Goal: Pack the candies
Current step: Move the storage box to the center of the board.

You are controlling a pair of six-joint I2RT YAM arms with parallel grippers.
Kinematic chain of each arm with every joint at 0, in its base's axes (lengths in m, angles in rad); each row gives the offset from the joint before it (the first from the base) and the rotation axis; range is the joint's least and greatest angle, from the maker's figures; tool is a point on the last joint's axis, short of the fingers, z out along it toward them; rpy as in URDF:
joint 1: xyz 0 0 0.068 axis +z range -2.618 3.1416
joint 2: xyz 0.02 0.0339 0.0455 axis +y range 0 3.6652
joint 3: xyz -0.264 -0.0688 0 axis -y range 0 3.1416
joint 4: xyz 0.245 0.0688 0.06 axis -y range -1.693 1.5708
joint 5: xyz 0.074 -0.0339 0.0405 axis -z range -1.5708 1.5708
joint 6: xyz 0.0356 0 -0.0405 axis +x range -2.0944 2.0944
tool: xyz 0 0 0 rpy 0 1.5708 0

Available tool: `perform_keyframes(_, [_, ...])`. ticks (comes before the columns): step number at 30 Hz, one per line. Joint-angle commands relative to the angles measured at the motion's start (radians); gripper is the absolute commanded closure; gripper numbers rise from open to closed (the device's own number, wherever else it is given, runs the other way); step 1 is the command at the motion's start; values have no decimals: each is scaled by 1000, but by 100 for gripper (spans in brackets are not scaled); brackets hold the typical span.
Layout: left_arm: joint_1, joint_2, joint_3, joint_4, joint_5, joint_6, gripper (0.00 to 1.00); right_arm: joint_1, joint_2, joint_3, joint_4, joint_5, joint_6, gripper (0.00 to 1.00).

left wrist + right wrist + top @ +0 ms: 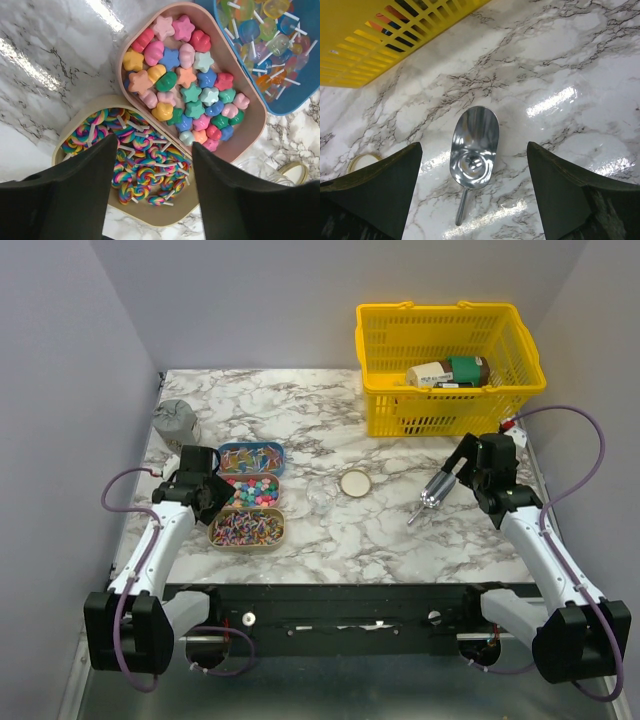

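The candies sit in three oval trays at the left of the table. The blue tray (250,457) holds clear lollipops (265,35), the pink tray (253,490) star and round sweets (187,82), and the beige tray (247,529) rainbow swirl lollipops (137,160). My left gripper (212,494) is open and empty, hovering over the near end of the beige and pink trays (154,145). My right gripper (457,466) is open and empty above the silver scoop (433,495), which lies flat on the table between its fingers (474,150).
A small round gold-rimmed lid lies mid-table and shows at the left of the right wrist view (362,161). A yellow basket (450,365) with packages stands at the back right. A grey crumpled object (175,420) lies at the back left.
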Motion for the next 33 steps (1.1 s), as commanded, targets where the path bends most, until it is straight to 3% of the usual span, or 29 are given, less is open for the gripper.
perform_keyframes(1, [-2, 18, -2, 34, -21, -107, 37, -6, -5, 16, -32, 0, 16, 7])
perform_keyframes(10, [-2, 75, -60, 84, -19, -130, 56, -6, -16, 20, -45, 11, 21, 7])
perform_keyframes(26, [-2, 202, -62, 173, -39, -127, 57, -6, -24, 24, -68, 32, 8, 8])
perform_keyframes(33, [-2, 211, -77, 175, -21, -172, 75, -6, -30, 23, -74, 32, 10, 8])
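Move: The spot I go for, where the rims of the pink candy tray and the tan lollipop tray meet, lies about 5 cm below my left hand and 1 cm ahead. The pink tray's middle is roughly 5 cm ahead and 4 cm right, the tan tray's about 4 cm back and 4 cm right, and the blue tray's some 13 cm ahead and 5 cm right. From my right hand the meeting rims are about 56 cm left and 6 cm back. I sink my left hand about 5 to 6 cm, easing barely a centimetre forward, onto the seam between the pink and tan trays near its left end. My fingers narrow from three-quarters open to about a third, pausing half-open on the way down, and begin to pinch the adjoining rims between them; the wrist turns only slightly, counter-clockwise. ##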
